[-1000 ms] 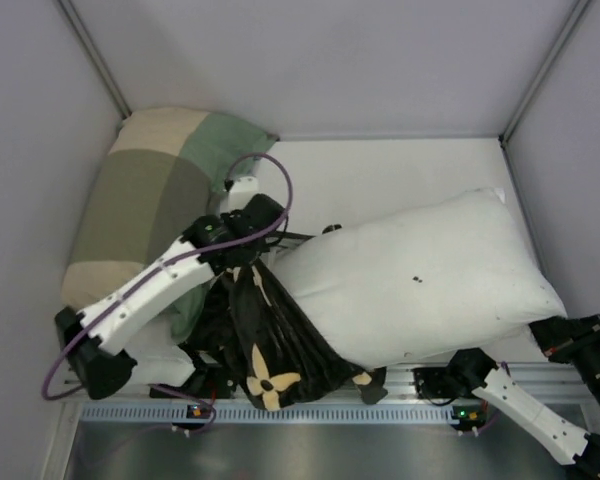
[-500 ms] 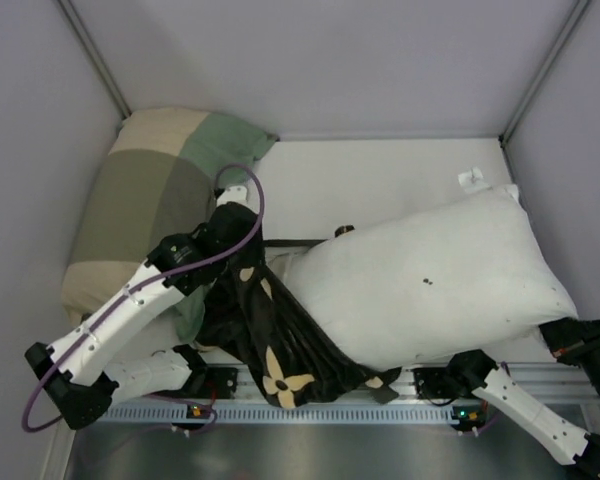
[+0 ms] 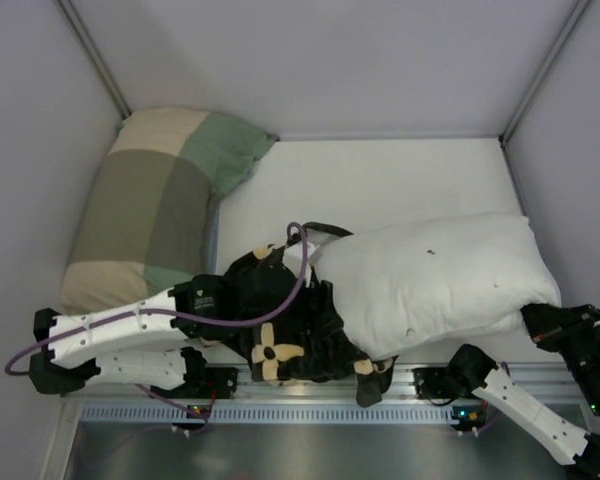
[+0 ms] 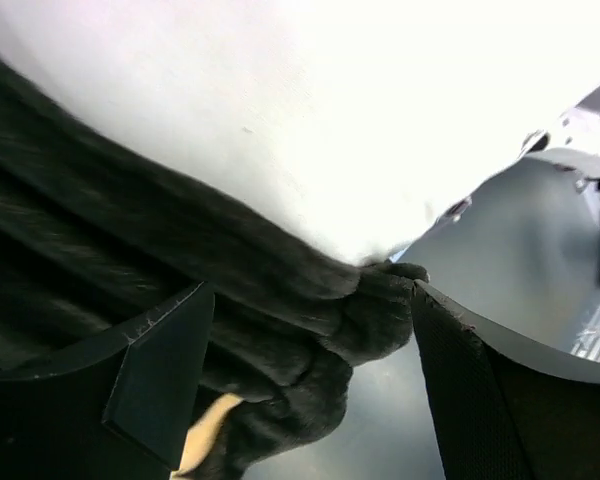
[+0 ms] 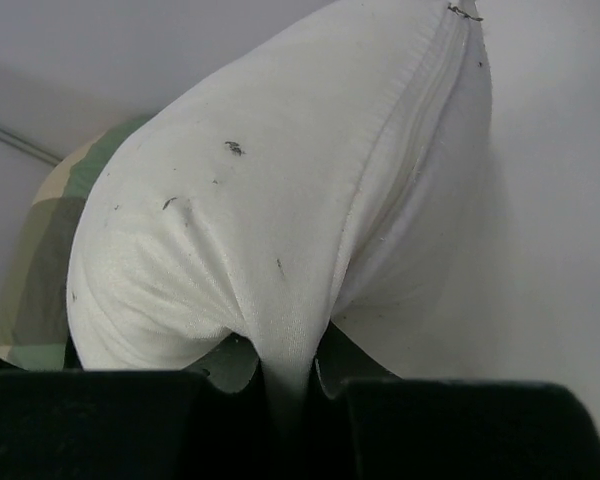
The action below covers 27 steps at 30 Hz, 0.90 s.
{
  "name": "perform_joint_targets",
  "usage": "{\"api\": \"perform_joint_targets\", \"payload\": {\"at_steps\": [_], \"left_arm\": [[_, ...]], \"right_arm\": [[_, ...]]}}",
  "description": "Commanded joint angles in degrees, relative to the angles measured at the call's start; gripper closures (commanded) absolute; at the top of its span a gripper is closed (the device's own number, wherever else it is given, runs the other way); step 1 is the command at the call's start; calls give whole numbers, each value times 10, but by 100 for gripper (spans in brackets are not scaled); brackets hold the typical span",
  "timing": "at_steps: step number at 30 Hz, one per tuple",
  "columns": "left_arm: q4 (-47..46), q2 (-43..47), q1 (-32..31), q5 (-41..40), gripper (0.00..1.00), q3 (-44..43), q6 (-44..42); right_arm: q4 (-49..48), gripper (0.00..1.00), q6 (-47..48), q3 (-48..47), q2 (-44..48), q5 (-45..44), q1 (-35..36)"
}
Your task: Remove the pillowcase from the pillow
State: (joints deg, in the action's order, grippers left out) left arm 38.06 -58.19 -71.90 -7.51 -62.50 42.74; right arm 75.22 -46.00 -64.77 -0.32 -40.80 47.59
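The white pillow (image 3: 435, 280) lies across the right half of the table. Its left end still sits in the black pillowcase (image 3: 300, 345), which is bunched in a heap with a cream flower showing near the front edge. In the left wrist view my left gripper (image 4: 310, 300) is open, its jaws wide apart around a roll of black pillowcase (image 4: 230, 290) under the white pillow (image 4: 310, 110). No finger presses the cloth. My right gripper (image 5: 285, 385) is shut on a pinched fold of the pillow (image 5: 280, 200) at its near right corner (image 3: 528, 318).
A green, beige and olive patchwork pillow (image 3: 150, 200) leans in the back left corner. The metal rail (image 3: 330, 410) with the arm bases runs along the front edge. Grey walls close in the left, back and right sides.
My left gripper went from shut on the pillowcase to open and swung down toward the front edge. The pillowcase dropped from a raised stretch into a heap. The pillow settled lower and to the right.
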Motion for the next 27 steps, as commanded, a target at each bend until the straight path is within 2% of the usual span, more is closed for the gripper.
{"api": "perform_joint_targets", "payload": {"at_steps": [1,2,6,10,12,13,14,16,17,18,23,27], "left_arm": [[-26,-66,-67,-86,18,11,68],[-26,-80,-98,-99,18,10,75],[11,-161,-147,-173,18,-9,114],[116,-242,-177,-236,19,-28,170],[151,-254,-186,-262,25,-27,210],[165,-259,-189,-276,32,-21,221],[188,-257,-192,-280,49,-17,232],[197,-241,-199,-282,75,4,256],[197,-231,-208,-280,93,13,264],[197,-207,-212,-279,100,23,281],[197,-116,-241,-252,100,104,327],[214,11,-278,-253,100,146,394]], "right_arm": [[-75,100,7,9,-5,1,3],[-75,100,7,11,-5,4,3],[-74,100,10,6,1,3,3],[-55,100,11,-12,1,-7,3],[-50,100,12,-19,1,-13,3],[-49,100,13,-21,1,-14,4],[-49,100,14,-22,1,-18,3],[-48,100,18,-27,1,-24,4],[-47,100,22,-31,1,-33,3],[-46,100,24,-40,1,-37,3],[-46,100,47,-96,-9,-85,4],[-63,100,73,-163,-27,-128,4]]}}
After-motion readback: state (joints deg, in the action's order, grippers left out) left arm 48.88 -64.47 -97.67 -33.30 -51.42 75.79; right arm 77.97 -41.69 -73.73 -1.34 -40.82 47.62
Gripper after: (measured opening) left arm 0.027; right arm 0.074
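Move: The bunched hem of the pillowcase, on its near side where the bare pillow comes out, lies about 12 cm below the open left hand, 4 cm back and 4 cm to its right. The pillow's middle is some 21 cm right of that hand and 6 cm ahead; the case's loose corner is about 12 cm back and 8 cm right. From the right hand, already holding the pillow's end, the hem lies roughly 38 cm left and 5 cm back. The pillowcase's near hem is what the left hand goes for: already wide open, it sinks about 12 cm while easing right and back, fingers tipping more steeply down, then pinches the dark cloth and drags it some 7 cm left, drifting back. The right hand keeps its grip on the pillow's end and late on draws slightly up, right and back. ##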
